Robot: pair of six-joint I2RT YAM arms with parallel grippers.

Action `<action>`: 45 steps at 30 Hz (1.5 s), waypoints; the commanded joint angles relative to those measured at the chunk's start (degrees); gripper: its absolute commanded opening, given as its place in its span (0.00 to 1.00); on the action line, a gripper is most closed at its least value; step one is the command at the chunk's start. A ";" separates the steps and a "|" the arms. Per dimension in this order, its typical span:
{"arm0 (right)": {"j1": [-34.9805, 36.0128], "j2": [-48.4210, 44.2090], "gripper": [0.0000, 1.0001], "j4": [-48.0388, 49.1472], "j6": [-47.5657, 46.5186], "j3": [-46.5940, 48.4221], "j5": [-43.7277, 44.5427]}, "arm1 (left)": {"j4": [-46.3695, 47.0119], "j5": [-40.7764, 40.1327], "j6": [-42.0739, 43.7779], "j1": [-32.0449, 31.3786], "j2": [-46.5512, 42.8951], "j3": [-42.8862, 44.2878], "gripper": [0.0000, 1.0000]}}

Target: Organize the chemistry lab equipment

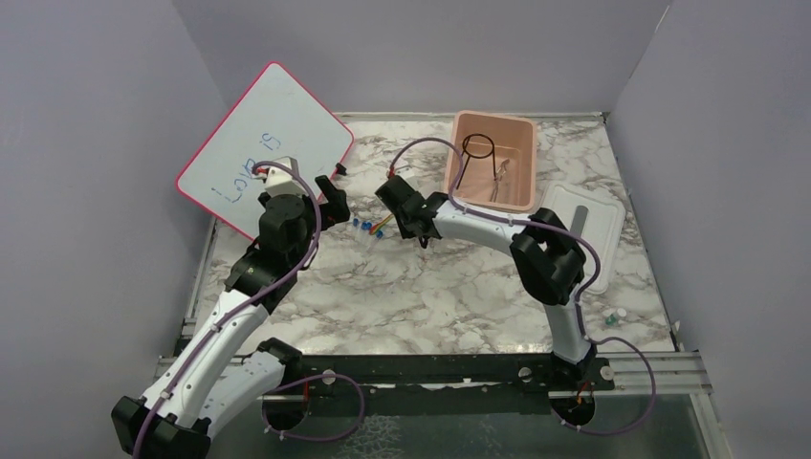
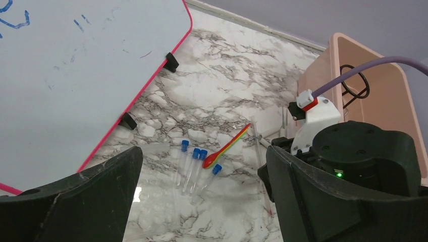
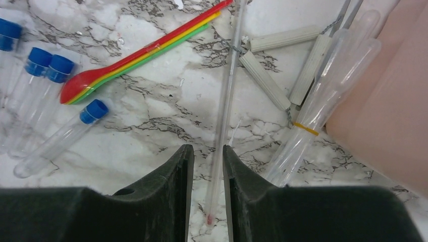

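Observation:
My right gripper (image 3: pixel 208 148) hangs low over the marble, closing, its fingers narrowly either side of a thin glass rod (image 3: pixel 228 96) with a red tip; a gap shows on the left side. Several blue-capped vials (image 3: pixel 50 101) and a red-yellow-green spoon (image 3: pixel 141 53) lie left of it. A banded bundle of clear tubes (image 3: pixel 323 96) and white ribbed pieces on wire (image 3: pixel 267 80) lie to the right. My left gripper (image 2: pixel 203 151) is wide open above the vials (image 2: pixel 194 164), holding nothing. The black ring stand (image 1: pixel 478 153) and metal tongs (image 1: pixel 502 182) sit in the pink tub (image 1: pixel 524 124).
The pink-rimmed whiteboard (image 1: pixel 268 143) leans at the back left, close behind my left gripper (image 1: pixel 330 203). The tub's white lid (image 1: pixel 598 229) lies to the right of the tub. Two tiny capped items (image 1: pixel 614 316) rest near the table's right front edge.

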 commanded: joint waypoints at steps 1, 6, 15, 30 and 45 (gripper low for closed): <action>-1.13 1.93 0.31 -0.81 1.85 1.24 2.04 | 0.08 -0.18 -0.27 0.27 0.29 -0.56 0.95; -2.63 3.75 0.31 -0.79 2.72 1.09 -1.25 | 0.14 0.30 -0.27 0.27 0.93 -0.61 0.95; -4.36 6.67 0.29 -0.42 3.48 1.43 -8.57 | 0.01 0.58 -0.27 0.27 1.66 -0.52 0.95; -4.63 -0.26 0.01 4.23 -3.15 -2.18 -14.22 | 0.01 1.08 -0.18 0.27 1.63 -0.43 0.95; -4.69 -18.08 0.01 3.98 -3.91 -7.97 -14.53 | 0.01 1.37 -0.27 0.27 1.34 -0.50 0.95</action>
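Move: The glass rod with the red tip lies on the table some 4 cm below my right hand, its middle about 4 cm ahead and in line with it. The coloured spoons lie about 7 cm ahead and 6 cm left of that hand, the nearest test tube 2 cm ahead and 9 cm left, the pipette bundle 4 cm ahead and 5 cm right. From my left hand the rod lies about 9 cm ahead, 16 cm right and 24 cm below. I lower my part-open right hand about 4 cm onto the rod, easing a little forward, and close the fingers until they pinch it behind its middle. Then I lift it some 11 cm, first drawing back a couple of centimetres, with the hand's left side rolling up about 15 degrees on the way. ##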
